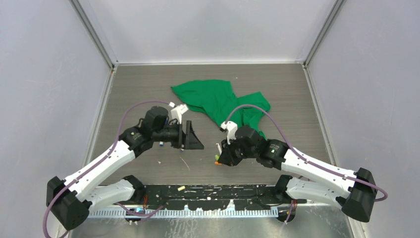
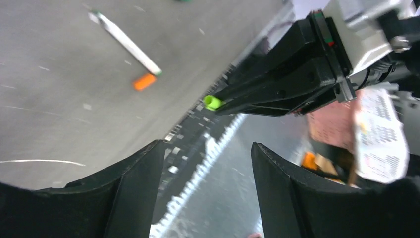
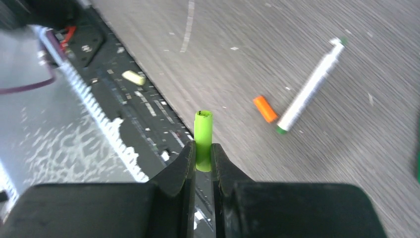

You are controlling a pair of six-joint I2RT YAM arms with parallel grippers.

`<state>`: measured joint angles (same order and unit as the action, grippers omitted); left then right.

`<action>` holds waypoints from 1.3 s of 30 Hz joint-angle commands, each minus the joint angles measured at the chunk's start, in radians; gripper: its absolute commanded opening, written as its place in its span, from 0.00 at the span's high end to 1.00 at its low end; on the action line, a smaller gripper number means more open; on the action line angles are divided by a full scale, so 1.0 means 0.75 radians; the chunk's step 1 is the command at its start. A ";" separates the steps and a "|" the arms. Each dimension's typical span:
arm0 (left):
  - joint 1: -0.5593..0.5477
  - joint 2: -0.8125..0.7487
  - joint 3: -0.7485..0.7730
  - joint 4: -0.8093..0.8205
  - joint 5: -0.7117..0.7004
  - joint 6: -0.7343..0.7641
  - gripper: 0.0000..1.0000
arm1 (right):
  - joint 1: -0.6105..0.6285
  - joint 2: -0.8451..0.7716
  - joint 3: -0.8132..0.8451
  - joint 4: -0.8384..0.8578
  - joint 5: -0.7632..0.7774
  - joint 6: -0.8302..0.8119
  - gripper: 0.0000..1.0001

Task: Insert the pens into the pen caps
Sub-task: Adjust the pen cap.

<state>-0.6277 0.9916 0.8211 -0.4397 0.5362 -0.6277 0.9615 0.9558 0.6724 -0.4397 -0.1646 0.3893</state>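
My right gripper (image 3: 203,154) is shut on a light green pen cap (image 3: 203,139), which sticks out past the fingertips above the table's front edge. On the table beyond it lie an orange pen cap (image 3: 265,109) and a white pen (image 3: 309,91) with green ends, close together. The left wrist view shows the same pen (image 2: 128,43), the orange cap (image 2: 144,82) and the green cap (image 2: 213,102) in the right gripper (image 2: 233,101). My left gripper (image 2: 207,146) is open and holds nothing. From above, it (image 1: 195,139) hovers left of the right gripper (image 1: 220,157).
A crumpled green cloth (image 1: 218,101) lies at the back centre of the table. A pale yellow cap (image 3: 133,77) rests on the black base plate (image 1: 213,196) between the arm mounts. Grey walls close in the left, right and back sides.
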 commanded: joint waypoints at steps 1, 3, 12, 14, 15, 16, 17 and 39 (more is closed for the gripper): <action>-0.114 0.052 -0.024 0.248 0.225 -0.354 0.33 | 0.028 -0.015 0.111 0.093 -0.237 -0.148 0.93; -0.159 0.069 -0.020 0.263 0.245 -0.386 0.32 | 0.042 -0.015 0.139 0.092 -0.247 -0.174 0.93; -0.201 0.135 -0.058 0.362 0.313 -0.498 0.58 | 0.070 -0.048 0.184 0.113 -0.242 -0.214 0.93; -0.203 0.144 -0.058 0.337 0.297 -0.487 0.61 | 0.072 -0.063 0.185 0.118 -0.238 -0.217 0.93; -0.204 0.145 -0.057 0.313 0.284 -0.470 0.62 | 0.070 -0.068 0.184 0.117 -0.235 -0.215 0.93; -0.205 0.145 -0.048 0.275 0.264 -0.448 0.62 | 0.070 -0.073 0.185 0.115 -0.234 -0.215 0.93; -0.205 0.144 -0.037 0.235 0.242 -0.418 0.61 | 0.071 -0.076 0.185 0.110 -0.231 -0.216 0.93; -0.230 0.201 -0.026 0.280 0.259 -0.433 0.69 | 0.070 -0.069 0.198 0.125 -0.285 -0.216 0.93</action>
<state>-0.7971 1.1336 0.7795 -0.2962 0.7067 -0.9352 1.0088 0.9096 0.7670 -0.4030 -0.3428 0.2379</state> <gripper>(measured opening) 0.362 0.166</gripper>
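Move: The green pen cap is already pinched in the right fingertips, poking out about 1 cm to their left and slightly below. From the open left gripper it lies some 9 cm right, 4 cm back and 8 cm lower. The left gripper is roughly 10 cm left, 4 cm ahead and 7 cm above the right hand. On the table about 11 cm below the right hand, the orange cap is 1 cm ahead and 1 cm left; the white marker is 5 cm straight ahead. Still pinching the green cap, the right hand lifts it about 6 cm, easing back and left and turning some 15 degrees counter-clockwise, then holds. The left hand comes back about 6 cm and right 5, rolling its forward side down some 20 degrees, then dips slightly; its fingers narrow from two-thirds to about one-third open around the cap's free end, without a clear grip yet. ##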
